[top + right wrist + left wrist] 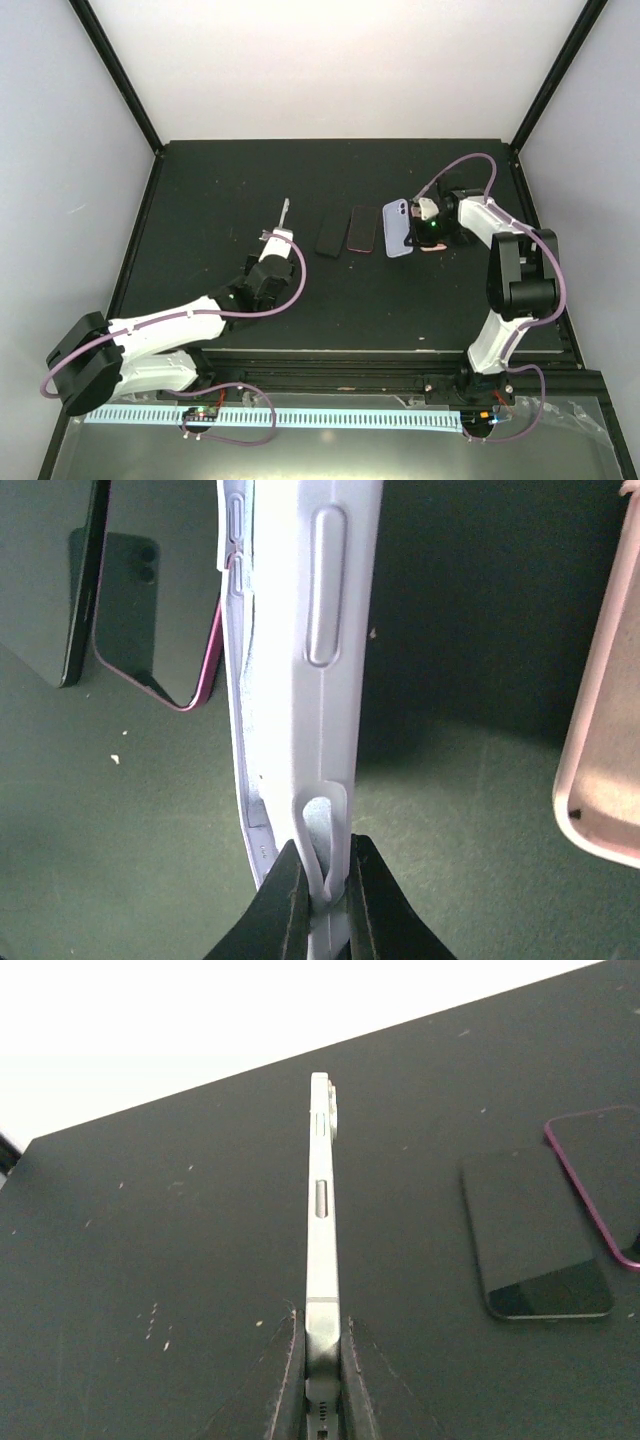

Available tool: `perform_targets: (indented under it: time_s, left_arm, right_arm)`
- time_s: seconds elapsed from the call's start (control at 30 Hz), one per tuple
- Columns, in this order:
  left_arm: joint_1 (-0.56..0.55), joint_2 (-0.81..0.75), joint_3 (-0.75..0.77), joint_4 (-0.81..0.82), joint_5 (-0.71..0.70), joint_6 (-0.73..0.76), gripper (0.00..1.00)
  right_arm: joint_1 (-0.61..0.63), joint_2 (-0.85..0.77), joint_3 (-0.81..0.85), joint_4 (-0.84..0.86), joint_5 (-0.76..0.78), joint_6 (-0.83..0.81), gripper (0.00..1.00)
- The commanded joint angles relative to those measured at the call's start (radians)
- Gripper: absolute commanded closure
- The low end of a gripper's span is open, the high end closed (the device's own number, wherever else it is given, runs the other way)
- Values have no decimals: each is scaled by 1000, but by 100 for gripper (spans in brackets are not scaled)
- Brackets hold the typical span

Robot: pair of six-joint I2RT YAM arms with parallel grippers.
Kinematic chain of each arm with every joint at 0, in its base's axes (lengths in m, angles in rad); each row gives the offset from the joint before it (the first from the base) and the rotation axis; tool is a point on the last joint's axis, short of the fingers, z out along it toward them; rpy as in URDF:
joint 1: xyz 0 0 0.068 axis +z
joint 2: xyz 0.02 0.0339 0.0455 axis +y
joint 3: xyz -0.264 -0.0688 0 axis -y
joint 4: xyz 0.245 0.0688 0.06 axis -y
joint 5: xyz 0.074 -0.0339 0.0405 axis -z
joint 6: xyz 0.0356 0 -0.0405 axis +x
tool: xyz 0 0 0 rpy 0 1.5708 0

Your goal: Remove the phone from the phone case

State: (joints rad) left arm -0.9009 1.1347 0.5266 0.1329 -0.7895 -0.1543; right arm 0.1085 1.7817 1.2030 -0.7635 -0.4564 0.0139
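A lavender phone case stands on its long edge right of the table's centre, its camera cutout at the far end. My right gripper is shut on the case's stretched near rim. Another pale rim with small holes shows along the case's left side. My left gripper is shut on the near end of a bare silver phone. That phone is held on edge above the table, left of centre.
A bare black phone lies flat at mid-table. A phone in a magenta case lies beside it, on its right. A pale pink case lies just right of the lavender one. Black frame posts rise at the table's far corners.
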Motion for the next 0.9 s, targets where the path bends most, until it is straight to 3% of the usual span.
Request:
perform_targets:
  time_s: [0.0,0.43,0.7,0.87]
  left_arm:
    - [23,-38,-8,-38,-46,-38,98]
    - [39,-35,-25,-69,-38,-72,98]
    - [65,10,-24,-12,1,-25,98]
    - [100,68,-7,33,16,16,98]
  right_arm:
    - [-25,40,51,36,-17,-22,99]
    - [-46,194,138,31,-28,-9,97]
    - [-48,36,42,52,4,-9,57]
    - [-49,-170,-29,41,-29,-35,51]
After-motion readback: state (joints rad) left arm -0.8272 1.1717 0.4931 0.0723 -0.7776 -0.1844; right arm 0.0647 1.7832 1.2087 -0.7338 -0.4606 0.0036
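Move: The purple case, held by its near right corner, goes to the gap between the pink case and the red-framed phone, its centre about 8 cm ahead, 3 cm left and 4 cm below the right hand. Level with that spot, the pink case lies roughly 7 cm right of the hand, the red-framed phone 13 cm left. The left hand holds the white phone; the black phone lies about 5 cm ahead, 13 cm right, 15 cm below. Forward about 3.5 cm and down nearly 3, the right hand lowers the purple case onto the table beside the pink case, opens its fingers about halfway, lets go, then backs off 2 cm and rises 3. The left arm keeps its grip on the white phone and drifts left and down some 3 cm each, away from the black phone, tipping down slightly. ##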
